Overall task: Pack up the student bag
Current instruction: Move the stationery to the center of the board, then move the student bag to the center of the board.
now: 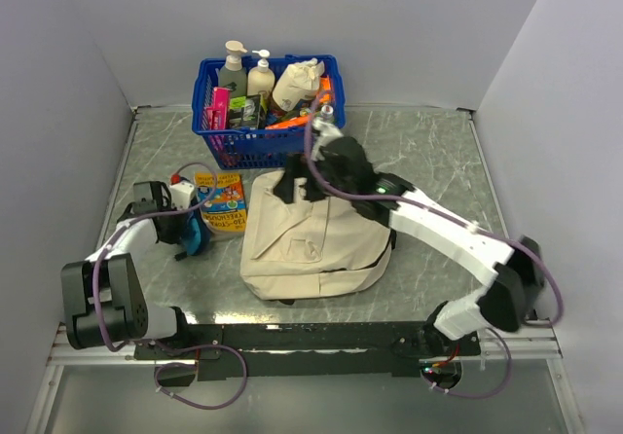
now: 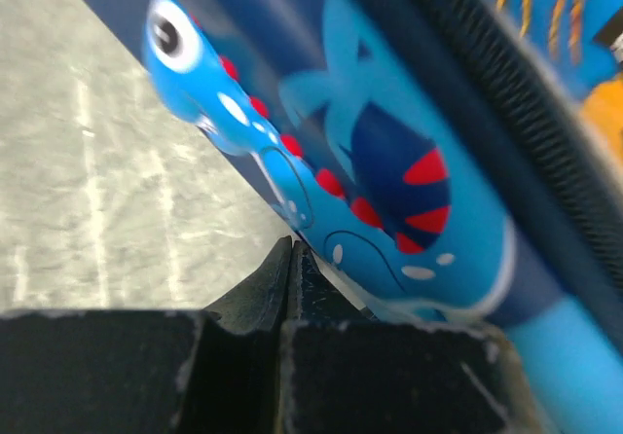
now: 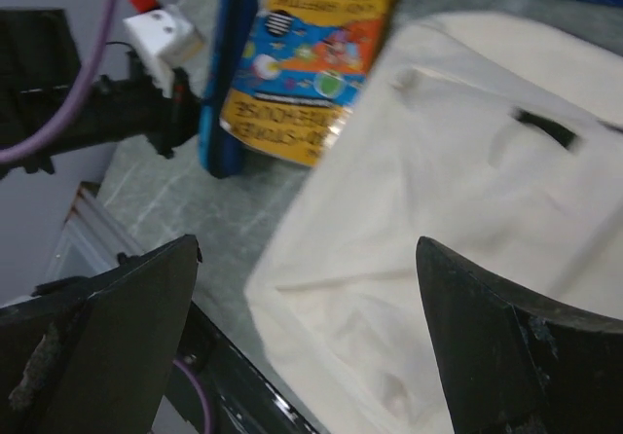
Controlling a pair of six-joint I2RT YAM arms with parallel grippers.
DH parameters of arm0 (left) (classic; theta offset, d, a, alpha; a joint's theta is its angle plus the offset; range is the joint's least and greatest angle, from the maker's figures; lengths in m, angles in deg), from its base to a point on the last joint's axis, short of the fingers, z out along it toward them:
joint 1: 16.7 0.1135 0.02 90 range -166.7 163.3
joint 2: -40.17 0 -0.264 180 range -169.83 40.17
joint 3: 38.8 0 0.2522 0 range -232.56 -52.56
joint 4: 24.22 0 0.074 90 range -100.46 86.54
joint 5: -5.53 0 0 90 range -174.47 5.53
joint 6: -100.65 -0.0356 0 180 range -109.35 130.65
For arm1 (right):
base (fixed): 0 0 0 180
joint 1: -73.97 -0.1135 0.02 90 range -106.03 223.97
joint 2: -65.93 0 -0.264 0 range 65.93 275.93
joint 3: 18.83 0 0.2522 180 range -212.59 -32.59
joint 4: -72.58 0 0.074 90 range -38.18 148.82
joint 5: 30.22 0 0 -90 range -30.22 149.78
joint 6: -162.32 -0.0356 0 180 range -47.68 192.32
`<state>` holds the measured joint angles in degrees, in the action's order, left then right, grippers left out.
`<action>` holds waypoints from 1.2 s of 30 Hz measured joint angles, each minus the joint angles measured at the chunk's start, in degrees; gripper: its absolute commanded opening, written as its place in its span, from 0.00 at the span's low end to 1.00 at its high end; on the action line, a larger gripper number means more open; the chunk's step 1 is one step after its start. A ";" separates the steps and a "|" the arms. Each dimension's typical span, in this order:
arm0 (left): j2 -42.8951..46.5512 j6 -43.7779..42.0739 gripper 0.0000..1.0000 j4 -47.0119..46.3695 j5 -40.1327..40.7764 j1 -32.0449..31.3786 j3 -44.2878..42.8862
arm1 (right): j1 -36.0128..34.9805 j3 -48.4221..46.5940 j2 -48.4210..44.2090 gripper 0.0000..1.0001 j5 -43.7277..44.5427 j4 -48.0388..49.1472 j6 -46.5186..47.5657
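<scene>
The student bag [image 1: 311, 244] is a cream fabric backpack lying flat mid-table. In the right wrist view the student bag [image 3: 438, 210] fills the space below my right gripper [image 3: 307, 244], which hovers open and empty. From above, that right gripper [image 1: 298, 187] sits over the bag's upper left part. My left gripper [image 1: 187, 228] is shut, tips against a blue shark-print pencil case [image 1: 199, 233]. Up close, the left gripper [image 2: 292, 246] meets the pencil case [image 2: 389, 191] at its lower edge. Whether any of it is pinched is hidden.
A colourful book [image 1: 224, 201] lies flat between the pencil case and the bag; the right wrist view shows the book [image 3: 311, 64] beside the upright pencil case [image 3: 224, 74]. A blue plastic basket [image 1: 208, 98] with bottles and packets stands at the back. Grey walls enclose the table.
</scene>
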<state>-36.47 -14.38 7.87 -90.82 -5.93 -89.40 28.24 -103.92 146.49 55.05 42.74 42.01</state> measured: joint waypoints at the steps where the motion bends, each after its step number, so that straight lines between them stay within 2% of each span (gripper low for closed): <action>1: 0.28 -0.42 0.01 0.92 -0.22 0.02 -0.79 | -1.09 -2.91 3.17 1.00 -0.50 0.52 0.11; 6: 2.38 -2.78 0.01 4.02 -1.64 3.04 -3.58 | -5.42 -15.78 19.17 1.00 -4.96 4.46 -0.13; 12: 2.75 -6.54 0.01 6.45 -2.47 11.74 -3.67 | -6.60 -14.95 30.47 1.00 -11.34 6.45 -1.60; 18: -1.16 -8.04 0.01 9.73 -4.37 18.69 -7.17 | -6.93 -12.52 33.22 1.00 -15.21 10.49 -1.73; 24: -3.32 -7.13 0.01 14.29 -8.31 18.38 -18.86 | -7.93 -13.86 35.67 1.00 -17.07 12.46 -0.66; 29: -6.12 -4.70 0.02 12.83 -9.03 14.67 -24.94 | -8.72 -18.91 40.48 1.00 -16.46 11.30 0.35; 36: -20.09 0.09 0.03 9.33 -6.69 8.61 -30.38 | -9.09 -20.26 43.76 1.00 -9.44 8.52 0.70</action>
<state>-56.56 -14.30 17.20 -97.51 2.68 -119.78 19.14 -124.18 190.25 45.61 51.27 42.71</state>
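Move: The blue pencil case stands tilted on its long edge against the shut left fingers, its middle roughly 5 cm to their right, 2 cm ahead and about level. The treehouse book lies 7 cm ahead and 11 cm right of the left hand, a little lower. From the open right hand the book is about 7 cm ahead, 19 cm left and 25 cm down; the case is 2 cm ahead, 25 left, 23 down, and the cream backpack's middle 2 cm back, 4 left, 22 down. The pencil case loses its prop as the left fingers, still shut, lift off it and draw some 8 cm left and slightly back, then arc up and forward, finally sinking beside its far left end. Towards the treehouse book the right hand sweeps left about 15 cm and drops nearly 20, tipping down, fingers wide open, to come in low by the book's near edge. ##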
